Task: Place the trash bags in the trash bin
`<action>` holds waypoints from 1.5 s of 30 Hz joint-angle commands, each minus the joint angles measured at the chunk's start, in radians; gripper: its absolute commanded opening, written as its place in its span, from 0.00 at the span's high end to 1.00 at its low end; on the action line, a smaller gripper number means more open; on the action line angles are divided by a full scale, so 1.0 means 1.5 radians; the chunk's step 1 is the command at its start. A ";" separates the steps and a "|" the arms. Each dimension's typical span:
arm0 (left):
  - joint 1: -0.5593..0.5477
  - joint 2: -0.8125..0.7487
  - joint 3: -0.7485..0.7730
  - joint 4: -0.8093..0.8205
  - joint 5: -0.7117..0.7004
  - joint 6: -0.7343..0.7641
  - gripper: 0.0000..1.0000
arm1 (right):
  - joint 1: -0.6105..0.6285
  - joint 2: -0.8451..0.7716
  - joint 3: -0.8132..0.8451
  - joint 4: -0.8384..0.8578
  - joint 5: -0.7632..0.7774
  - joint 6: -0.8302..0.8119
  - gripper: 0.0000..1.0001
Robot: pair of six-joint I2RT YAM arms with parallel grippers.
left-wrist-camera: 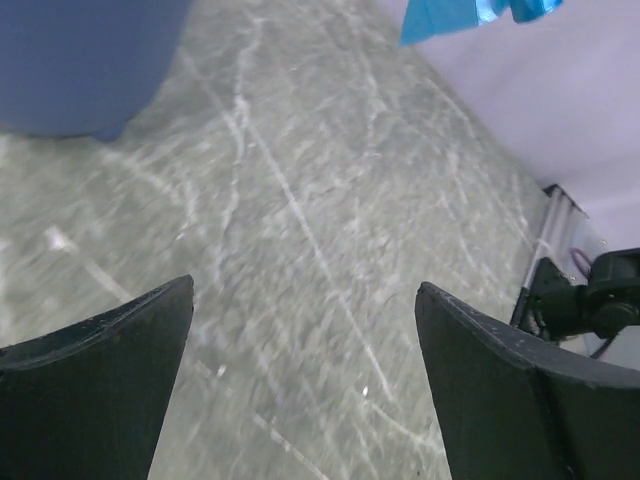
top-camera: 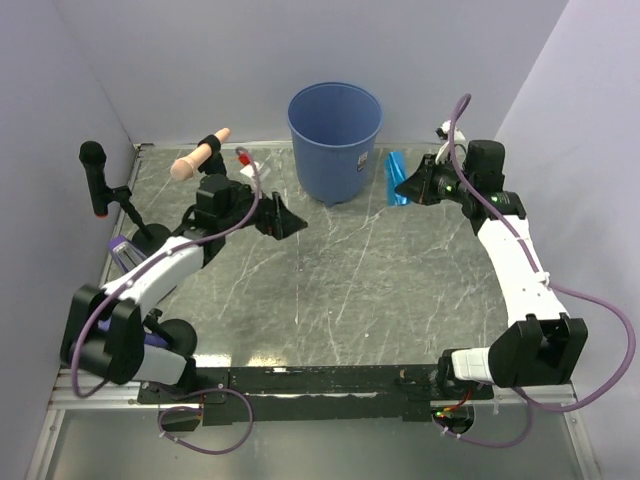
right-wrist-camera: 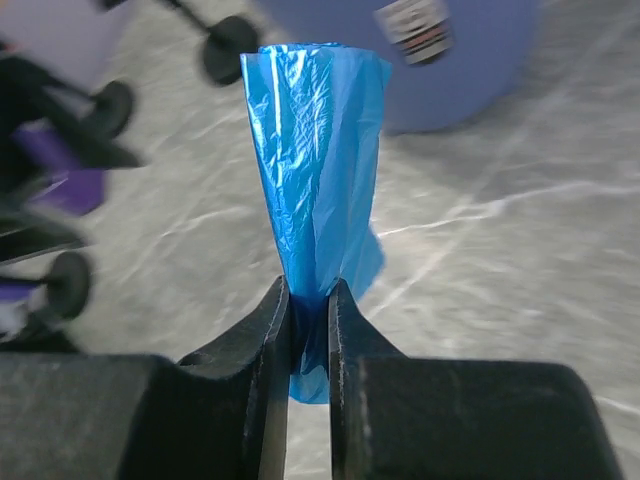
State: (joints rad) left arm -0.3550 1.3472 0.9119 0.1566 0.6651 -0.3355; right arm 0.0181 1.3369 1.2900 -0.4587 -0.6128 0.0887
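Observation:
A bright-blue rolled trash bag (right-wrist-camera: 318, 170) sticks out from my right gripper (right-wrist-camera: 309, 300), which is shut on its lower end. From above, the same trash bag (top-camera: 396, 178) hangs just right of the round blue trash bin (top-camera: 335, 135) at the back of the table, with the right gripper (top-camera: 408, 186) beside the bin's lower right side. The bin's wall (right-wrist-camera: 470, 70) fills the top of the right wrist view. My left gripper (top-camera: 285, 218) hovers over the marble table left of the bin, open and holding nothing, its fingers (left-wrist-camera: 100, 380) far apart. The bag's tip (left-wrist-camera: 470, 15) shows far off.
A beige handle-like object (top-camera: 200, 155) is held up on a black stand at the back left. A black microphone on a stand (top-camera: 96, 175) rises at the left edge. Purple-grey walls close off the back and both sides.

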 commanded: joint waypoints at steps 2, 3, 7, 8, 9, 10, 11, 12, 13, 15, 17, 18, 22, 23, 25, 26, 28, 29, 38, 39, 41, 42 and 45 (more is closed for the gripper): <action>-0.052 0.068 0.046 0.201 0.089 -0.049 0.02 | 0.004 0.003 -0.058 0.060 -0.197 0.068 1.00; -0.059 0.079 0.054 0.219 0.096 -0.055 0.01 | 0.004 0.001 -0.060 0.067 -0.235 0.064 1.00; -0.082 0.117 0.069 0.292 0.142 -0.087 0.01 | 0.004 -0.011 -0.059 0.076 -0.316 0.019 1.00; -0.084 0.124 0.067 0.310 0.151 -0.095 0.01 | 0.004 -0.013 -0.057 0.070 -0.329 0.002 1.00; -0.089 0.132 0.059 0.350 0.156 -0.111 0.01 | 0.004 -0.015 -0.053 0.057 -0.334 -0.021 1.00; -0.089 0.143 0.052 0.398 0.162 -0.138 0.01 | 0.005 -0.014 -0.051 0.052 -0.338 -0.034 1.00; -0.094 0.156 0.051 0.428 0.169 -0.165 0.01 | 0.005 -0.013 -0.052 0.049 -0.345 -0.045 1.00; -0.098 0.175 0.064 0.432 0.176 -0.179 0.01 | 0.004 -0.008 -0.048 0.040 -0.354 -0.053 1.00; -0.104 0.194 0.076 0.447 0.184 -0.192 0.01 | 0.004 -0.004 -0.045 0.033 -0.366 -0.075 1.00; -0.114 0.233 0.097 0.482 0.193 -0.226 0.01 | 0.005 0.000 -0.040 0.032 -0.389 -0.080 1.00; -0.126 0.261 0.126 0.493 0.204 -0.234 0.01 | 0.006 0.000 -0.042 0.039 -0.386 -0.071 1.00; -0.132 0.275 0.137 0.496 0.210 -0.234 0.01 | 0.005 0.000 -0.045 0.040 -0.380 -0.069 1.00; -0.150 0.317 0.159 0.524 0.213 -0.234 0.01 | 0.005 -0.005 -0.054 0.050 -0.382 -0.060 1.00; -0.153 0.326 0.163 0.532 0.210 -0.239 0.01 | 0.005 -0.005 -0.055 0.052 -0.381 -0.060 1.00; -0.162 0.343 0.172 0.548 0.210 -0.247 0.01 | 0.005 -0.007 -0.055 0.048 -0.377 -0.042 1.00; -0.165 0.350 0.177 0.555 0.210 -0.252 0.01 | 0.007 -0.008 -0.055 0.044 -0.374 -0.043 1.00; -0.171 0.369 0.195 0.566 0.210 -0.254 0.01 | 0.005 -0.009 -0.054 0.036 -0.373 -0.046 1.00; -0.173 0.379 0.206 0.571 0.212 -0.257 0.01 | 0.007 -0.008 -0.052 0.030 -0.374 -0.048 1.00; -0.177 0.445 0.278 0.577 0.234 -0.245 0.21 | 0.006 0.004 -0.032 -0.017 -0.373 -0.084 1.00; -0.177 0.446 0.277 0.578 0.239 -0.248 0.29 | 0.006 0.005 -0.032 -0.013 -0.372 -0.083 1.00; -0.177 0.445 0.272 0.583 0.249 -0.248 0.49 | 0.006 0.008 -0.034 -0.004 -0.370 -0.075 1.00; -0.177 0.445 0.266 0.584 0.253 -0.248 0.57 | 0.006 0.011 -0.035 -0.001 -0.371 -0.071 1.00; -0.177 0.440 0.251 0.594 0.267 -0.250 0.87 | 0.007 0.017 -0.040 0.007 -0.368 -0.064 1.00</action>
State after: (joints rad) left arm -0.6167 2.0159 1.2884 0.9695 1.0088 -0.7097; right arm 0.0238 1.3506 1.1965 -0.4911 -1.1446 -0.0048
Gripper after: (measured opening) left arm 0.268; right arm 0.220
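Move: The trash bags are pinched in the shut right fingers, their middle about 3 cm ahead of those fingers and 1 cm to their left. From the left hand they lie about 26 cm right, 10 cm ahead and 4 cm up. The left gripper waits roughly 27 cm left of the right hand, 8 cm back and 5 cm lower. The trash bin stands some 26 cm ahead of the left hand and 11 cm right, its middle 6 cm below. Bring the wide-open left gripper about 18 cm to the right, across in front of the trash bin, turning it some 35 degrees clockwise, then close its fingers on the loose lower part of the trash bags. Meanwhile draw the right hand back and left to meet it, swinging counter-clockwise, then hold it nearly still, keeping its pinch on the bags. ##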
